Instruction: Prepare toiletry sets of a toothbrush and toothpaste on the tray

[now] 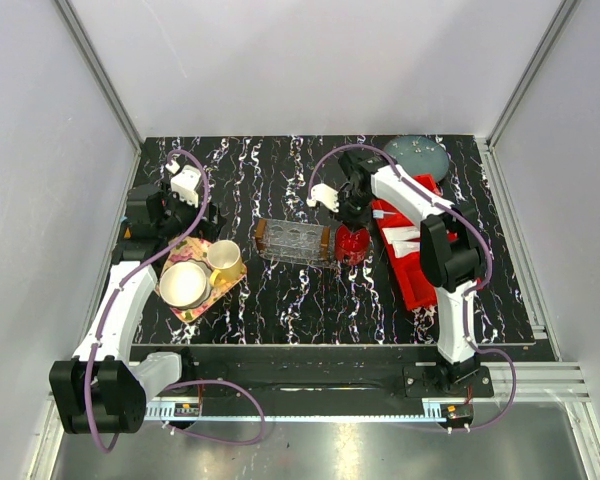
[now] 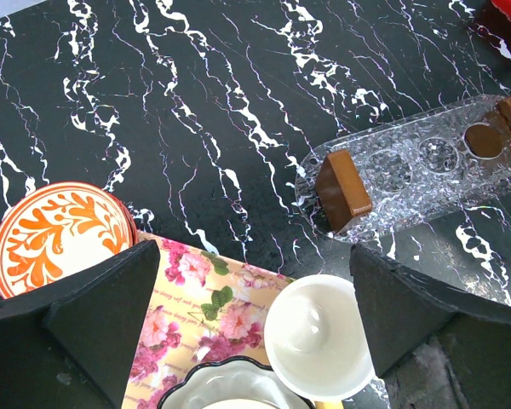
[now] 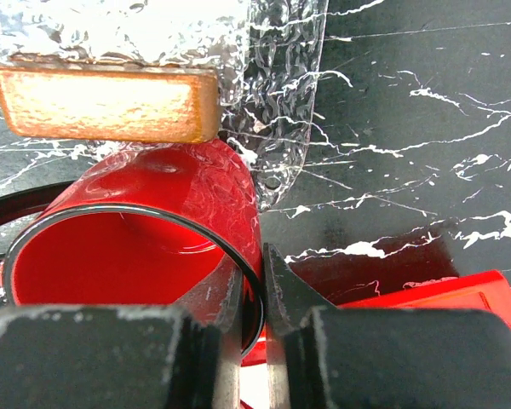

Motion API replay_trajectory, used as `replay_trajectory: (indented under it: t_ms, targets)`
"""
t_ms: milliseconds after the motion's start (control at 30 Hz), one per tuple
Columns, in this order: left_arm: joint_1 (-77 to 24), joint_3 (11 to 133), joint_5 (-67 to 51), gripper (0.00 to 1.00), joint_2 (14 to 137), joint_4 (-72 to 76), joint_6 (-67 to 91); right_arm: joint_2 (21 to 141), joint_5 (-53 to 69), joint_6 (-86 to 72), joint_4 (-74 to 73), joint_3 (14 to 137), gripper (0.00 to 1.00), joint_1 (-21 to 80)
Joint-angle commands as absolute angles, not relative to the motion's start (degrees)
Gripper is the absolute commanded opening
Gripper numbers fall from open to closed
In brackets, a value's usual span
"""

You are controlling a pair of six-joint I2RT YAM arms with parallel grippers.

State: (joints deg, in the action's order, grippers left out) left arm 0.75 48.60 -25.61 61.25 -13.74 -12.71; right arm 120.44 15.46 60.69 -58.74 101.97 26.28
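Observation:
The clear ribbed tray (image 1: 293,242) with brown end handles lies at the table's middle, and nothing shows inside it. It also shows in the left wrist view (image 2: 426,170) and the right wrist view (image 3: 272,85). My right gripper (image 3: 255,273) is shut on the rim of a red cup (image 3: 153,230), one finger inside and one outside. That red cup (image 1: 352,243) sits against the tray's right end. My left gripper (image 2: 254,281) is open over the flowery tray (image 2: 204,298), holding nothing. Toothbrush and toothpaste cannot be made out; small white shapes (image 1: 405,235) lie in the red bin.
The red compartment bin (image 1: 410,275) lies to the right under my right arm. A grey-green plate (image 1: 417,153) is at the back right. The flowery tray (image 1: 195,300) holds a yellow cup (image 1: 223,258) and a bowl (image 1: 184,285). An orange-patterned bowl (image 2: 60,234) sits beside it.

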Motion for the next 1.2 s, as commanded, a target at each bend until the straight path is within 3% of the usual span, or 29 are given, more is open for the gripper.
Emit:
replay_trajectory:
  t_ms: [0, 133, 333, 1167]
  targets:
    - [0.62, 48.34, -25.05, 0.99, 60.12, -11.87, -13.80, 119.79, 15.12, 61.44, -57.92, 104.85, 0.00, 27.16]
    - [0.62, 48.43, -25.05, 0.99, 60.03, -11.87, -13.71, 119.97, 14.86, 61.17, -57.39, 104.59, 0.00, 27.42]
    - [0.70, 48.08, -25.05, 0.99, 59.85, -11.87, -13.71, 119.97, 13.71, 61.08, -56.52, 104.33, 0.08, 27.77]
    - [0.62, 47.02, -25.49, 0.99, 58.89, -11.87, -13.89, 113.92, 9.93, 51.25, -56.07, 105.21, 0.51, 28.13]
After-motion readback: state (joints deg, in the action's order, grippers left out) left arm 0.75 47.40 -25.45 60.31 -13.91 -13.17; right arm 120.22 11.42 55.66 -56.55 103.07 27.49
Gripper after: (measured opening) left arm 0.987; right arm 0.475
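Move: The right hand still pinches the forward-right rim of the red cup, whose middle is about 4 cm back, 2 cm to the left and 4 cm below the fingers. The rack's near wooden end is some 7 cm to the hand's left and 4 cm back; the white toothpaste tubes in the red box are roughly 12 cm to its right and 3 cm back. From the left hand, the cup is about 28 cm to the right, level fore and aft, and 18 cm lower. The pinch on the red cup's rim goes slack: the right hand barely moves at first, then its fingers spread to about half open, one inside the cup and one outside, still straddling the rim. As they part, the hand eases about 1 cm forward and then rises roughly 1 cm, with a slight clockwise turn of some 5 degrees. ##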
